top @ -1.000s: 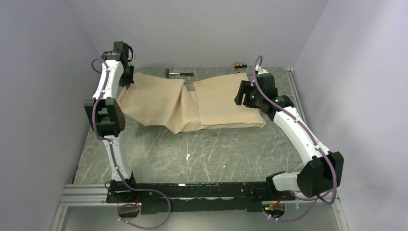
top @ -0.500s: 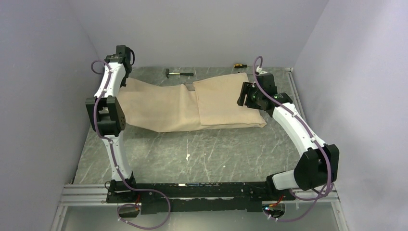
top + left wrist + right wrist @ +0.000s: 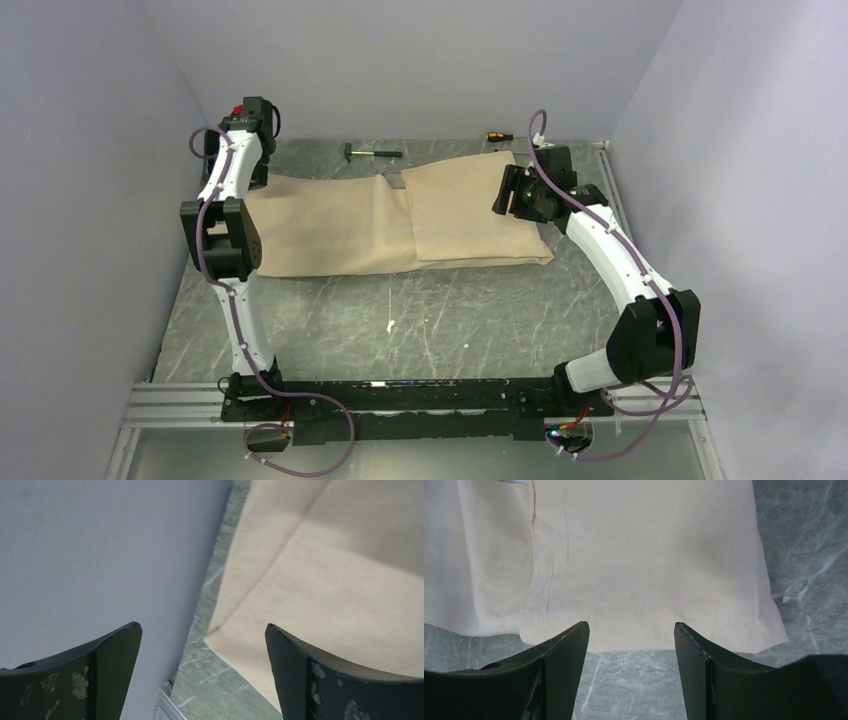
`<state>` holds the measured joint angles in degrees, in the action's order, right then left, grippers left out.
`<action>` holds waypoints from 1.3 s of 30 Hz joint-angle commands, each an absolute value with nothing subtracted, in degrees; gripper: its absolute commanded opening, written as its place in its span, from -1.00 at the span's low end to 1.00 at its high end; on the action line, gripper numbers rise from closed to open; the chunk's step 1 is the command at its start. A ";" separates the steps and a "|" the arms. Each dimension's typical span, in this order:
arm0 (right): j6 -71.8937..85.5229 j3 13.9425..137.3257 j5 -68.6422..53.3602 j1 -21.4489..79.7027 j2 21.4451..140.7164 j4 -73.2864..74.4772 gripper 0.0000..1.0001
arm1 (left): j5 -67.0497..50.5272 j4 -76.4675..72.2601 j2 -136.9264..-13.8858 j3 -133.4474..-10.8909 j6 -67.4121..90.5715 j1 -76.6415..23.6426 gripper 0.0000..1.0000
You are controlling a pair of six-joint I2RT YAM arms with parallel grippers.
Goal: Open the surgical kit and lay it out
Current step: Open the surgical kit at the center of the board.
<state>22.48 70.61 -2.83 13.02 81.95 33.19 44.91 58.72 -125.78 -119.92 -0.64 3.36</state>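
Observation:
The beige wrap cloth [image 3: 340,225] of the surgical kit lies across the back of the table. Its left flap is spread flat toward the left wall, and its right flap [image 3: 470,215] is still folded over the middle. Whatever it wraps is hidden. My left gripper [image 3: 202,626] hangs open above the cloth's left corner [image 3: 220,635], right beside the wall, holding nothing. Open and empty too, my right gripper [image 3: 500,195] hovers over the right flap, and the flap's near edge [image 3: 634,647] shows between its fingers [image 3: 564,650].
A small black-handled hammer [image 3: 368,153] and a yellow-handled screwdriver [image 3: 495,135] lie by the back wall behind the cloth. The left wall [image 3: 100,555] is close to my left gripper. Bare marbled tabletop [image 3: 420,320] stretches between the cloth and the arm bases.
My left gripper drew the bunched left flap out to the left, laid it flat, then opened and let it go. The right arm shifted slightly backward.

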 commanded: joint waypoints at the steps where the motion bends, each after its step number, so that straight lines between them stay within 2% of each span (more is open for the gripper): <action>1: 21.70 73.88 -5.05 12.22 82.40 33.12 0.34 | 36.96 60.65 -126.15 -121.52 5.91 3.38 0.99; 6: 22.36 75.03 -2.54 12.04 83.99 33.79 0.33 | 23.53 57.13 -124.37 -117.20 9.88 5.75 0.85; 11: 22.04 76.28 4.31 11.64 86.42 33.95 0.35 | -0.99 53.95 -125.11 -115.82 13.22 11.42 0.73; 14: 21.51 78.95 5.39 10.67 88.85 34.31 0.39 | -6.22 53.74 -126.63 -114.85 14.00 12.54 0.72; 19: 21.10 83.84 5.18 8.92 93.45 36.09 0.41 | -3.91 53.59 -127.81 -109.25 16.46 13.81 0.71; 24: 20.98 84.33 3.35 7.83 95.29 34.68 0.40 | 9.10 54.60 -129.62 -105.19 15.05 13.82 0.65; 34: 22.16 82.62 0.61 5.12 98.85 33.53 0.38 | 25.96 51.26 -125.88 -92.08 12.64 14.07 0.48; 39: 21.58 81.92 -1.55 4.44 100.44 32.12 0.38 | 27.80 51.17 -127.15 -93.97 11.87 16.17 0.50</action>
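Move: Below the left hand, some 15 cm down and 6 cm back, lies the left end of the surgical kit's unfolded flap. The hammer is about 17 cm ahead and 33 cm to its right, and the kit's folded part about 57 cm to its right, level with it. From the right hand, the kit's right edge lies about 8 cm ahead, 6 cm right and 17 cm below; the screwdriver is some 33 cm ahead and 3 cm right. Sinking about 14 cm onto the unfolded flap, the left hand first swings some 5 cm right while its fingers tip steeply down, then draws back towards the flap's front edge, fingertips sliding on the cloth as the wrist partly untips and the open fingers narrow somewhat. The right hand, open, goes forward and right and then sinks, about 6 cm each way, towards the kit's right edge without touching. ##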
